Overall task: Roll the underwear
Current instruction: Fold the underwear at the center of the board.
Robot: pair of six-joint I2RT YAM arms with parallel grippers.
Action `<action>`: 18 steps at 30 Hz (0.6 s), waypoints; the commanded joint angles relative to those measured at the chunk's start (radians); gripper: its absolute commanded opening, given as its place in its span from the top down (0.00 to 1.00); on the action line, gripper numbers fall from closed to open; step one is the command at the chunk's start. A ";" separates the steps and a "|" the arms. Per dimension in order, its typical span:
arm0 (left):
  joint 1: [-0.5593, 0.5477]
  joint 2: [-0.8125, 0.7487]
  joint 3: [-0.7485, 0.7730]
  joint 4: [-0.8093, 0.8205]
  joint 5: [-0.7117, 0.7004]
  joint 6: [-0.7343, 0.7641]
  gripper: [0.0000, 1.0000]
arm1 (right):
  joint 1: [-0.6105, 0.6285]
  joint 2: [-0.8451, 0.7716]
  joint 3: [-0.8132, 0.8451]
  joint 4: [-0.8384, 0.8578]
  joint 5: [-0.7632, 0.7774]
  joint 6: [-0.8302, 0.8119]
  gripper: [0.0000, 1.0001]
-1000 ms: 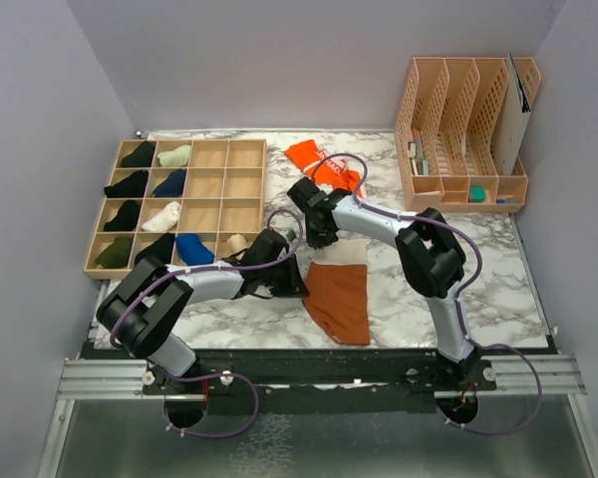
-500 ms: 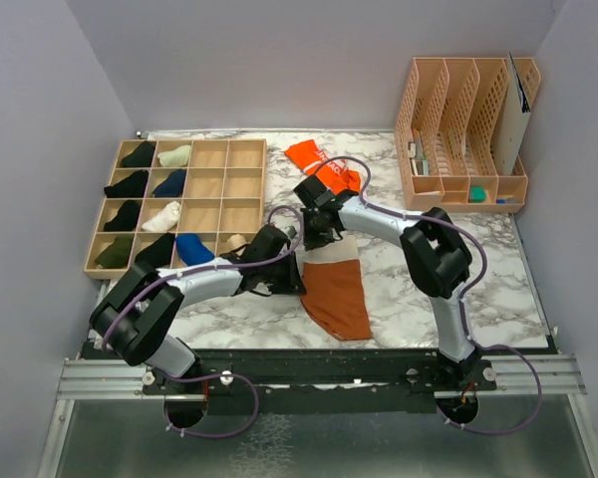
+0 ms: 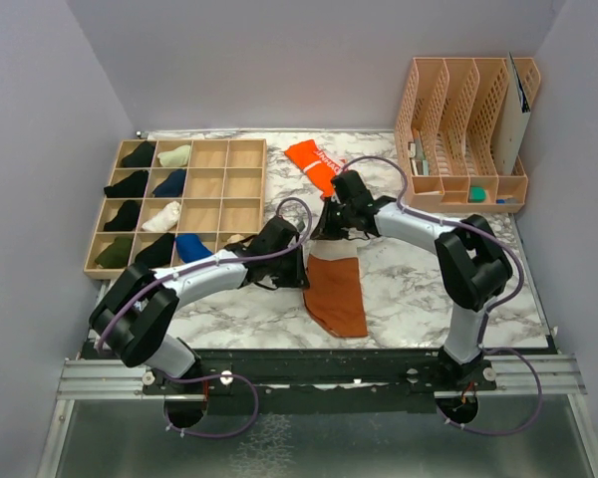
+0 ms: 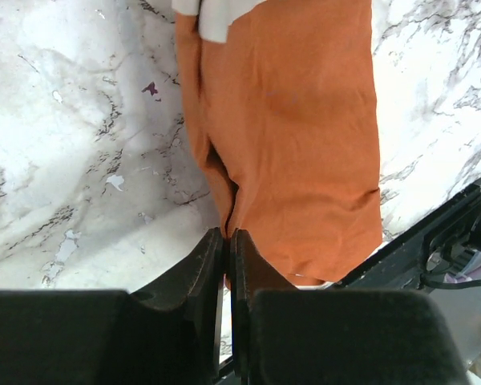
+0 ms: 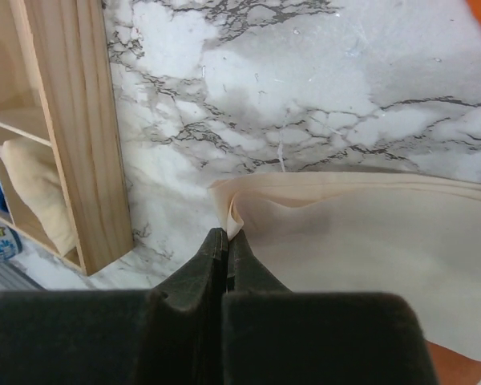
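Observation:
The rust-brown underwear (image 3: 339, 294) lies flat on the marble near the table's front edge, its cream waistband (image 5: 369, 233) at the far end. My left gripper (image 3: 301, 269) is at its left edge, jaws shut on a fold of the brown cloth (image 4: 289, 120). My right gripper (image 3: 326, 231) is at the far left corner, shut on a pinch of the waistband's corner. In each wrist view the gripper's own tips, left gripper (image 4: 227, 234) and right gripper (image 5: 227, 234), meet on fabric. The bright orange underwear (image 3: 317, 164) with a white lettered band lies apart at the back.
A wooden compartment tray (image 3: 262, 199) with several small fabric bundles stands at the left; its wall (image 5: 72, 120) and a cream bundle (image 5: 28, 188) are close to my right gripper. A slatted file organiser (image 3: 463, 129) stands at the back right. The black table rail (image 4: 433, 233) borders the brown cloth.
The right arm has swung rightward and its jaws have closed on the waistband corner. The brown cloth's far end has drawn narrower. The left gripper has stayed at the cloth's left edge.

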 commanded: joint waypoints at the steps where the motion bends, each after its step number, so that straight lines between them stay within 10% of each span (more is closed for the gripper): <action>1: -0.020 0.030 0.051 -0.046 -0.046 0.009 0.88 | -0.046 -0.051 -0.074 0.127 -0.110 0.050 1.00; 18: -0.109 0.184 0.230 -0.081 -0.029 -0.020 0.88 | -0.213 -0.122 -0.262 0.258 -0.292 0.016 1.00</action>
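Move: The underwear's middle, where the held side edge is being taken, lies about 7 cm to the left hand's right, level with it and some 4 cm below. From the right hand, which grips the waistband corner, it is roughly 13 cm back, 5 cm to the right and 5 cm lower. The orange garment lies some 17 cm ahead of the right hand and 3 cm to its right; the sock box's middle is about 29 cm left of the left hand and 20 cm farther out. The underwear's left side edge, already lifted and still pinched by both hands, the left at the lower part and the right at the waistband corner, is carried level to the right across the rest of the cloth, away from the sock box. Both hands travel side by side about 5 cm, gathering pace, fingers kept closed; the right wrist rolls some 10 degrees so its fingertips trail further leftward. ##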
